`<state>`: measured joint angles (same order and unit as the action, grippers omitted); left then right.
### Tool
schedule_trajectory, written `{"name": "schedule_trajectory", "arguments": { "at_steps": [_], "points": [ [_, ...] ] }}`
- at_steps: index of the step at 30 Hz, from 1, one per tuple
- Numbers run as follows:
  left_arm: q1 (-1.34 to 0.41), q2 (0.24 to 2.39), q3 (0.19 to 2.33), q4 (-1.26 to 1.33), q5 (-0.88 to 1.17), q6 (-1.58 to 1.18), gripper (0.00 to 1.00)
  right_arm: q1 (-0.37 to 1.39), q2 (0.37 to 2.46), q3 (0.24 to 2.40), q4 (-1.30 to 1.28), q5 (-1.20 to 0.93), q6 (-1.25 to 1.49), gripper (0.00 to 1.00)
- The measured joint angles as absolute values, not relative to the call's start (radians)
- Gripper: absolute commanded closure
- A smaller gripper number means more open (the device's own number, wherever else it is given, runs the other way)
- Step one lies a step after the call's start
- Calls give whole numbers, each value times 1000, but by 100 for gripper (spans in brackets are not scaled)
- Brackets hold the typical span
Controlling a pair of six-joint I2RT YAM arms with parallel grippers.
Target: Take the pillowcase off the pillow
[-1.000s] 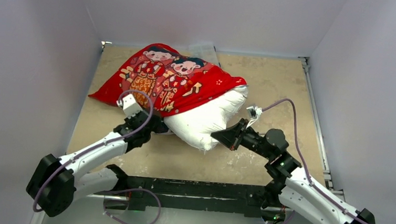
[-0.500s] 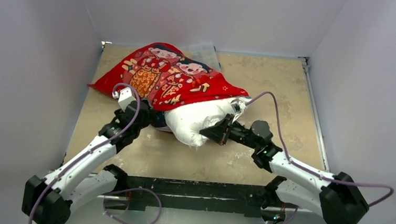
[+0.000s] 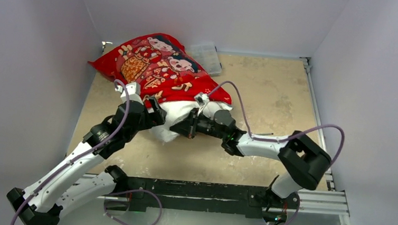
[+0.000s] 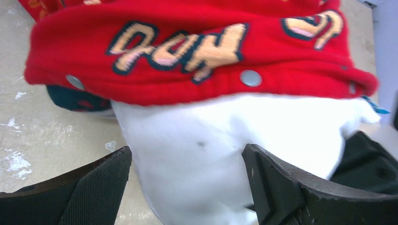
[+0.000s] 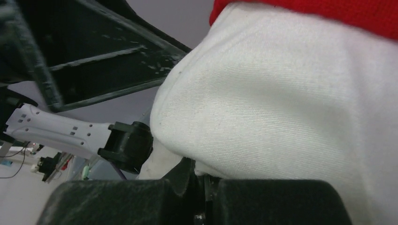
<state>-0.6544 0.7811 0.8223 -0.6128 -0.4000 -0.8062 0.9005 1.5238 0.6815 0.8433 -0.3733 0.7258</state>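
The red pillowcase (image 3: 152, 67) with its cartoon children lies bunched at the back left and covers most of the white pillow (image 3: 171, 122), whose near end sticks out. In the left wrist view its snap-buttoned hem (image 4: 250, 78) runs across above the bare pillow (image 4: 202, 136). My left gripper (image 3: 154, 113) (image 4: 185, 161) is open, its jaws standing on either side of that white end. From the right, my right gripper (image 3: 186, 128) (image 5: 204, 180) is shut on a pinch of the pillow's (image 5: 291, 108) fabric.
A clear plastic box (image 3: 206, 56) lies at the back behind the pillowcase. White walls close in the tan table (image 3: 272, 91) on three sides. A metal rail (image 3: 316, 110) runs down the right edge. The right arm (image 3: 268, 146) stretches across the middle.
My left gripper has opened and moved forward. The right arm has reached far to the left, and the pillow and pillowcase have shifted towards the back left.
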Motion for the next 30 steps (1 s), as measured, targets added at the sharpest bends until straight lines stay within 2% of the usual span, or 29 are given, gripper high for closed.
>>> {"name": "schedule_trajectory", "arguments": {
  "at_steps": [2, 4, 5, 7, 9, 13, 18, 24, 27, 30],
  "points": [
    [-655, 764, 832, -631, -389, -799, 11, 920, 1576, 721, 836, -356, 728, 71],
    [-655, 763, 844, -639, -371, -796, 11, 932, 1604, 743, 816, -348, 732, 43],
    [-655, 764, 847, -640, -361, -793, 11, 936, 1605, 746, 804, -345, 733, 33],
    [-656, 767, 847, -643, -345, -792, 11, 942, 1586, 748, 765, -331, 732, 17],
    [-656, 773, 847, -653, -337, -791, 11, 944, 1532, 749, 687, -288, 725, 8],
    [-656, 792, 853, -661, -324, -789, 11, 944, 1430, 773, 516, -177, 724, 1],
    [-676, 884, 876, -650, -310, -786, 11, 941, 1309, 820, 250, 15, 734, 1],
    [-727, 942, 915, -651, -315, -774, 11, 929, 1181, 849, 50, 161, 748, 1],
    [-756, 959, 937, -638, -325, -773, 11, 865, 1148, 863, 20, 199, 746, 1],
    [-788, 973, 939, -630, -332, -774, 11, 704, 1124, 846, 63, 163, 720, 1]
  ]
}}
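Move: The right hand has its shut fingers at the white pillow's free end; from it the right corner of the pillowcase mouth lies roughly 14 cm ahead, 19 cm right and 12 cm down. Some 17 cm beyond that corner and 9 cm left of it is the clear box. From the open left hand the bared pillow's middle is about 9 cm right, 1 cm ahead and 12 cm down, the pillowcase hem 7 cm ahead and 9 cm right. The right fingers let go of the pillow's end, spreading fully as the hand eases some 2 cm left and down; then that hand backs out rightwards and forward, rising, some 15 cm right of its start and turning about 40 degrees clockwise, towards the right corner of the pillowcase mouth. The left hand, still open, shifts about 6 cm right above the bared pillow, swinging slightly clockwise. ##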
